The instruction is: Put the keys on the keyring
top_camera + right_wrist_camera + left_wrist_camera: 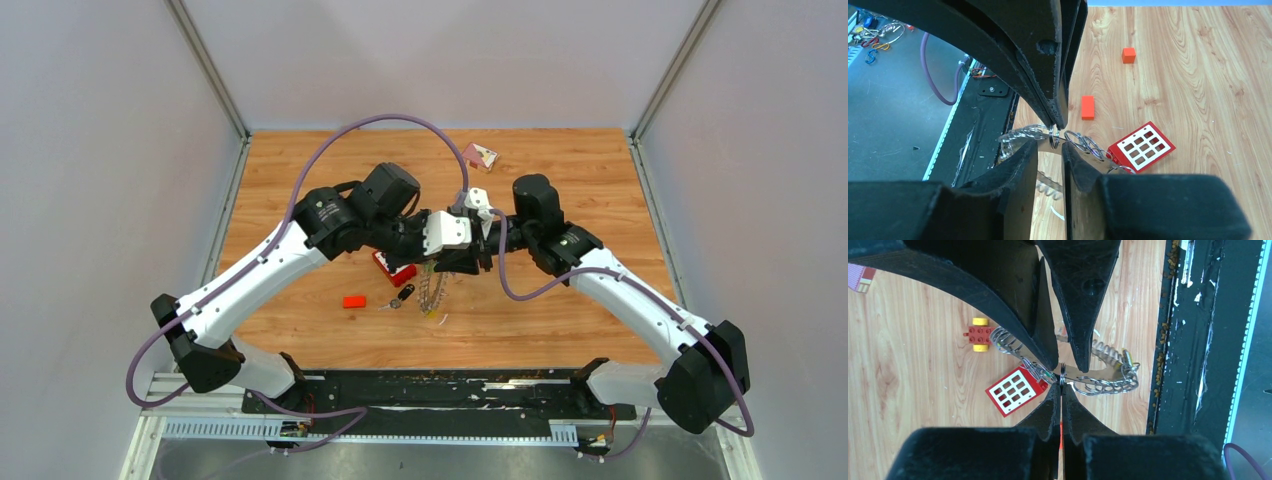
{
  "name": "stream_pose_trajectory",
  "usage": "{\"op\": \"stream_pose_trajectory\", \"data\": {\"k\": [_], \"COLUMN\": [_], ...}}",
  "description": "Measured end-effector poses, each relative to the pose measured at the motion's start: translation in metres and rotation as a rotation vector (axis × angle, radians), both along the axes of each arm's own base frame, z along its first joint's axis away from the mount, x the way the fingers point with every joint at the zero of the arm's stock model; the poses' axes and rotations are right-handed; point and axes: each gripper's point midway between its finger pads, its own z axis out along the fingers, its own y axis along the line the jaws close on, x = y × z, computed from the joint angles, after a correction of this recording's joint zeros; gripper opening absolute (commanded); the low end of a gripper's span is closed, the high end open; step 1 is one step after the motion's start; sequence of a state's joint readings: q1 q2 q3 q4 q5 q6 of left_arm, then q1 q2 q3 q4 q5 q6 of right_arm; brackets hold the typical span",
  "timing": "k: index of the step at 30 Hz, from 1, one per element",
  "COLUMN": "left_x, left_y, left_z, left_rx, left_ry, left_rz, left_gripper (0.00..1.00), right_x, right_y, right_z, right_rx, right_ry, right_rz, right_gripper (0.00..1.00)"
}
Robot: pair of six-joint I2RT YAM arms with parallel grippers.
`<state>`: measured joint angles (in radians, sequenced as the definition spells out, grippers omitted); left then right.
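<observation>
The keyring (1105, 384), a thin metal band strung with many small silver rings, hangs in the air between both grippers. My left gripper (1061, 386) is shut on its edge, the fingertips pinching one small ring. My right gripper (1050, 145) faces it from the other side. Its jaws stand a little apart around the same stretch of the keyring (1083, 142), with a gap showing on both sides of the ring. In the top view the keyring (432, 290) dangles below the meeting grippers. A key with a black head (403, 295) lies on the wood just left of it.
A red window panel (1015, 390) lies under the keyring, with a red-and-yellow toy car (979, 334) beyond it. A red brick (1088, 107) and a small red cube (1128, 55) sit on the wood. A pink card (480, 155) lies at the back. The black rail (1188, 340) borders the table's near edge.
</observation>
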<state>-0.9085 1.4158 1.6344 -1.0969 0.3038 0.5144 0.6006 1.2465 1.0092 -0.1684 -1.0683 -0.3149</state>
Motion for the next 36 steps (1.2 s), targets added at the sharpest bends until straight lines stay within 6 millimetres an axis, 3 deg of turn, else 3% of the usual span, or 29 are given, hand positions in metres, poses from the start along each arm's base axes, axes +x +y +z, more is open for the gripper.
{"op": "stream_pose_trajectory", "data": {"k": [3,11,15,19,24,27,29,32,36], "left_x": [0.000,-0.001,-0.001,-0.001,0.009,0.022,0.019,0.007,0.007], "left_y": [-0.001,-0.003,-0.003,-0.004,-0.001,0.010,0.014,0.007,-0.006], "left_z": [-0.001,-0.001,-0.001,-0.003,0.006,0.017,0.023,0.033,0.036], "left_rx": [-0.003,-0.012,-0.013,-0.031,-0.184,-0.328,-0.412,-0.498,-0.578], "left_ry": [0.001,0.009,0.011,0.022,0.088,0.065,0.036,0.023,0.014], "left_rz": [-0.001,-0.002,0.000,-0.003,0.019,0.060,0.053,-0.008,-0.064], "left_gripper": [0.00,0.00,0.00,0.30,0.46,0.52,0.53,0.53,0.51], "right_x": [-0.001,0.000,-0.001,-0.001,0.003,0.005,0.004,0.002,0.001], "right_y": [0.001,0.001,0.001,0.000,-0.005,-0.010,-0.014,-0.018,-0.020], "right_z": [0.000,0.000,0.000,-0.001,0.001,0.013,0.022,0.037,0.046], "right_rx": [-0.001,-0.006,-0.008,-0.014,-0.021,0.000,0.017,0.048,0.077], "right_ry": [0.000,0.001,0.004,0.003,0.009,0.005,0.002,-0.005,-0.001], "right_rz": [0.001,-0.006,-0.004,-0.002,-0.019,-0.031,-0.033,-0.030,-0.019], "right_gripper": [0.21,0.00,0.00,0.00,0.00,0.00,0.00,0.00,0.00]}}
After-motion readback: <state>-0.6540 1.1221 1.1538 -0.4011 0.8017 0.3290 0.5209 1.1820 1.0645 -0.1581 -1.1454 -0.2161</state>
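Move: Both grippers meet at the small wire loop on the keyring. The left fingertips are already shut on it, and the right fingers stand open around it, its middle about 1 cm to that hand's left. About 25 cm below the left hand, the red window block lies some 4 cm ahead and 6 cm left; the black-fobbed keys lie 2 cm back and 5 cm left. The red brick lies roughly 3 cm back and 14 cm left. The right fingers close on the keyring's loop while both hands stay in place and the left still pinches it; then the left opens about halfway and lets go. The right keeps its pinch and lifts the keyring some 5 cm, drifting slightly right, as the left rises about 4 cm, dips forward and back, and swings its fingers up some 30 degrees to point nearly level at the keyring. ##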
